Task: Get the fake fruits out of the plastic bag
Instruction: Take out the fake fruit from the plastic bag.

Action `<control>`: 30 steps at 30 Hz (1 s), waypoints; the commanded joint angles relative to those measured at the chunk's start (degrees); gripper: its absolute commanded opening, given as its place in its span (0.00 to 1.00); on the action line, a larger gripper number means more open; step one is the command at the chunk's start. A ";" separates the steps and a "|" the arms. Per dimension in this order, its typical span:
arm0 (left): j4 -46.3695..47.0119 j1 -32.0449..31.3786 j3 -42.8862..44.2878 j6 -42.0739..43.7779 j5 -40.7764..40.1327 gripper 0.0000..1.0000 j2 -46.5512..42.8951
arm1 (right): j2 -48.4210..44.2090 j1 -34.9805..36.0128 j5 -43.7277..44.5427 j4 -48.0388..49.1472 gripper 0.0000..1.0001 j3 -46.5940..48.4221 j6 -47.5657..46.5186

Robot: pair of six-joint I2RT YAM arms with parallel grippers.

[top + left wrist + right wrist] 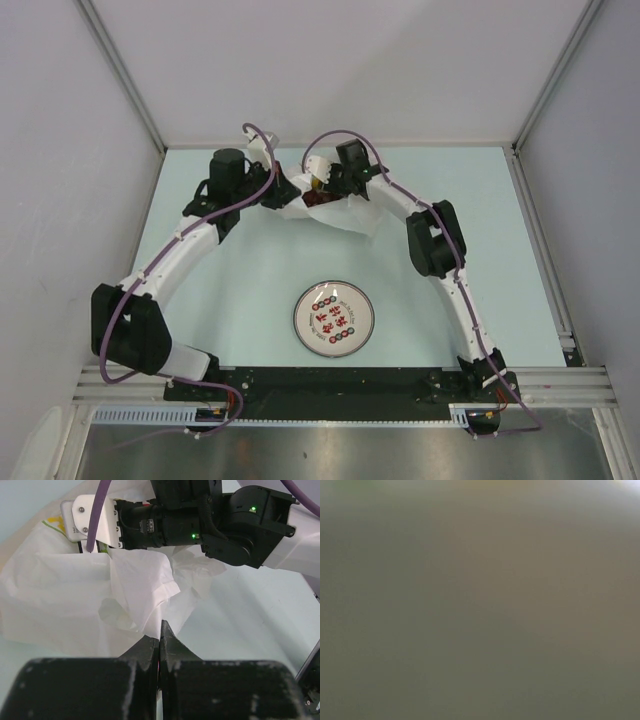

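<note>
The plastic bag [345, 212] lies crumpled at the far middle of the table; it fills the left wrist view [75, 605], with its yellow mark at the top left. My left gripper [161, 627] is shut on a fold of the bag's edge; in the top view it [283, 196] sits at the bag's left side. My right gripper [317, 180] reaches down into the bag's mouth, its fingers hidden by plastic. A dark red shape [318, 199] and a bit of yellow [316, 185] show in the opening; I cannot tell which fruits they are. The right wrist view is a grey-brown blur.
The round white plate with red marks [334, 318] lies near the front middle of the table. White walls enclose the table on the left, back and right. The right arm's black wrist [210, 525] hangs close above the bag.
</note>
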 commanded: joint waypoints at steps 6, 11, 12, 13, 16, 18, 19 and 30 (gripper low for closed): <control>1.57 -0.31 1.49 0.16 -0.20 0.00 -0.19 | -3.48 -0.50 1.10 3.41 0.00 -1.59 -0.39; 3.33 -0.31 0.87 -0.02 -0.38 0.00 0.33 | -15.96 -0.41 -3.20 5.27 0.00 -13.19 2.07; 4.12 -0.31 0.87 -0.11 -0.12 0.00 0.51 | -18.15 -0.50 -3.82 5.27 0.00 -14.51 2.77; 4.38 -0.31 0.87 -0.28 -0.12 0.00 0.51 | -20.00 -0.58 -5.39 5.18 0.00 -17.57 3.30; 4.65 -0.39 1.22 -0.72 -0.12 0.00 0.77 | -26.68 -0.50 -6.81 5.53 0.00 -21.98 4.80; 4.91 -0.74 1.14 -0.55 -0.38 0.00 0.69 | -30.64 -0.32 -7.94 4.83 0.00 -24.62 6.46; 4.83 -0.75 1.05 -0.55 -0.47 0.00 0.60 | -31.96 -0.41 -8.65 3.78 0.00 -25.24 7.34; 3.25 -1.27 1.31 1.30 -1.79 0.00 -0.19 | -39.61 0.38 -14.63 1.93 0.00 -29.72 20.27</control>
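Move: My right hand is down inside the plastic bag, its part-open fingers around the banana's stem end; the banana's middle lies about 3 cm to the left and 1 cm ahead, slightly below. The grapes sit roughly 3 cm back and 2 cm left of that hand, at nearly the same height. From my left hand, which grips the bag's edge, the banana is some 20 cm ahead, 8 cm right and 20 cm below. I shut my right fingers on the banana's stem, then draw it back about 12 cm and up some 18 cm towards the bag's mouth, the rise coming mostly in the second half, with the wrist rolling about 20 degrees so its left side lifts. My left hand stays nearly in place, still pinching the bag's edge. ##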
